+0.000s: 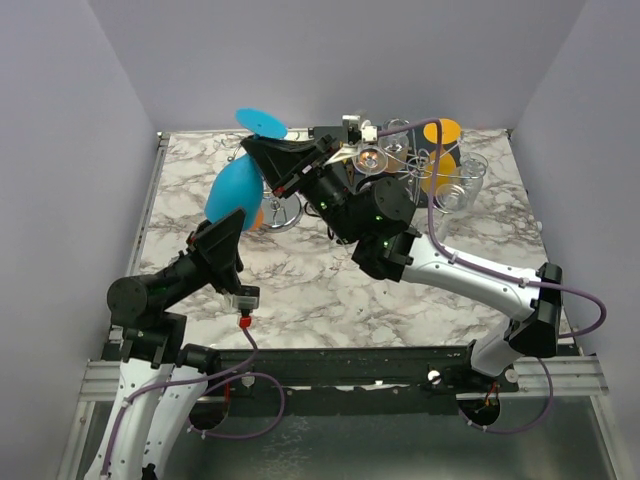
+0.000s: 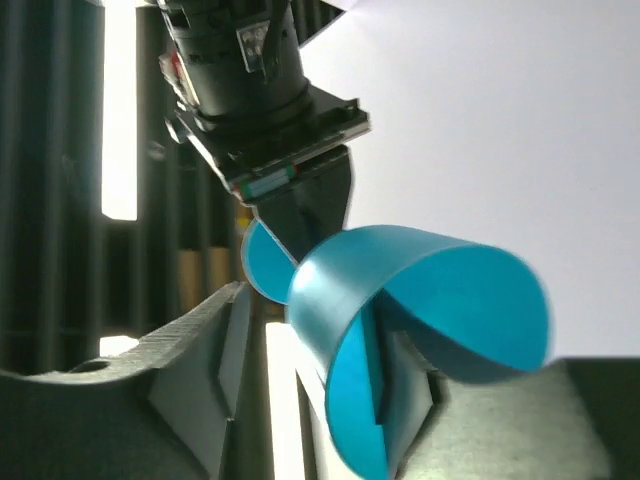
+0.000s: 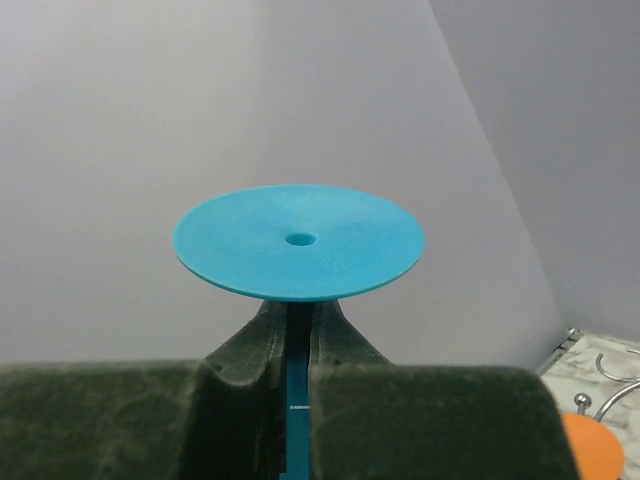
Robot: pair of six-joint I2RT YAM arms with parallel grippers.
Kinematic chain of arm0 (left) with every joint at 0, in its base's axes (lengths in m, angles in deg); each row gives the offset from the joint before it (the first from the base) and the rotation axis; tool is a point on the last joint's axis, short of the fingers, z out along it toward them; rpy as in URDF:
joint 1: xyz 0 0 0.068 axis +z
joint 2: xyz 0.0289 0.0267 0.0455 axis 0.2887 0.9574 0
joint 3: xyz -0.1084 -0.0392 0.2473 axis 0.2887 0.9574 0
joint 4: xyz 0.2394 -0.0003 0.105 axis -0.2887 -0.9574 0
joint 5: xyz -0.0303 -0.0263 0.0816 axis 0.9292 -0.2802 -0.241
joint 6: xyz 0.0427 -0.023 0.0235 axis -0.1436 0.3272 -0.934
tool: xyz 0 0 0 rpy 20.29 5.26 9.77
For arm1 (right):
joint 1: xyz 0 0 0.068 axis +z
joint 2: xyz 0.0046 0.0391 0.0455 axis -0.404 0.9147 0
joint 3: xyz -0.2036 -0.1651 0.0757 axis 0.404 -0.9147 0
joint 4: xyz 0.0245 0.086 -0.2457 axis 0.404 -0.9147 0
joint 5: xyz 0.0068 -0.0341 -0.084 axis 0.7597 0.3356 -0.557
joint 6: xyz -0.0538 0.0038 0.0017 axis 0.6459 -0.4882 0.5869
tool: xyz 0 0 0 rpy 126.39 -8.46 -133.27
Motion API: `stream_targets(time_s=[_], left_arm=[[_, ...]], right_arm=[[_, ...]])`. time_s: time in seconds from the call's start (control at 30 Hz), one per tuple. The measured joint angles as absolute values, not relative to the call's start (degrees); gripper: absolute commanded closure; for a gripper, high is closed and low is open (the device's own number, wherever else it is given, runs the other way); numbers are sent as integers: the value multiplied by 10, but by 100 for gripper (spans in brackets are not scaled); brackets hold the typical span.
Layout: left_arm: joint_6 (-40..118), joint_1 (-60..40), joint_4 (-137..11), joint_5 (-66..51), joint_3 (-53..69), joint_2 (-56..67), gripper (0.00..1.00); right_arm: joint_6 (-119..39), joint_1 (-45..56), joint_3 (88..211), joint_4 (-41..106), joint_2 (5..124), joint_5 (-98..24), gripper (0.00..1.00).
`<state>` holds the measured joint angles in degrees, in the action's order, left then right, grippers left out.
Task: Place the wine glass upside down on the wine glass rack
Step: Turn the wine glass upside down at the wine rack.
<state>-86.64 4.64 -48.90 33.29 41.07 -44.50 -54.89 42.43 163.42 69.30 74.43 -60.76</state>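
Note:
A blue wine glass (image 1: pixel 232 190) hangs upside down above the table's far left, its round foot (image 1: pixel 262 122) on top. My right gripper (image 1: pixel 256 148) is shut on the thin stem (image 3: pixel 296 400) just under the foot (image 3: pixel 297 240). My left gripper (image 1: pixel 228 224) is below, at the bowl. In the left wrist view the bowl (image 2: pixel 430 290) lies against one finger while the other finger (image 2: pixel 215 340) stands clear of it, so the jaws are open. The wire wine glass rack (image 1: pixel 402 150) stands at the far middle of the table.
On and around the rack are clear glasses (image 1: pixel 462 185) and orange glasses (image 1: pixel 442 130). A chrome disc (image 1: pixel 283 212) rests on the marble table (image 1: pixel 300 290) under the blue glass. Grey walls close in the left, right and far sides.

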Motion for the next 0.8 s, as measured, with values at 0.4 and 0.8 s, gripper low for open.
stream_targets(time_s=[0.4,0.8], left_arm=[[-865,46,-679,297,403,-467,1],[-579,46,-813,275,230,-417,7]], right_arm=[[-348,414,1668,691,729,-602,99],[-228,413,1588,626,627,-598,99]])
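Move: The right hand already grips the blue wine glass by its stem; the nearer wine rack's middle lies about 18 cm ahead of that hand, 3 cm left and 30 cm below, with the orange glass roughly 13 cm ahead, 7 cm left and equally low. From the left hand, whose fingers are still at the bowl, the blue glass's middle is some 4 cm ahead, straight in line sideways and 4 cm up. Left hand frees the bowl, dips 7 cm and rises; right hand carries the stem some 7 cm rightward. ##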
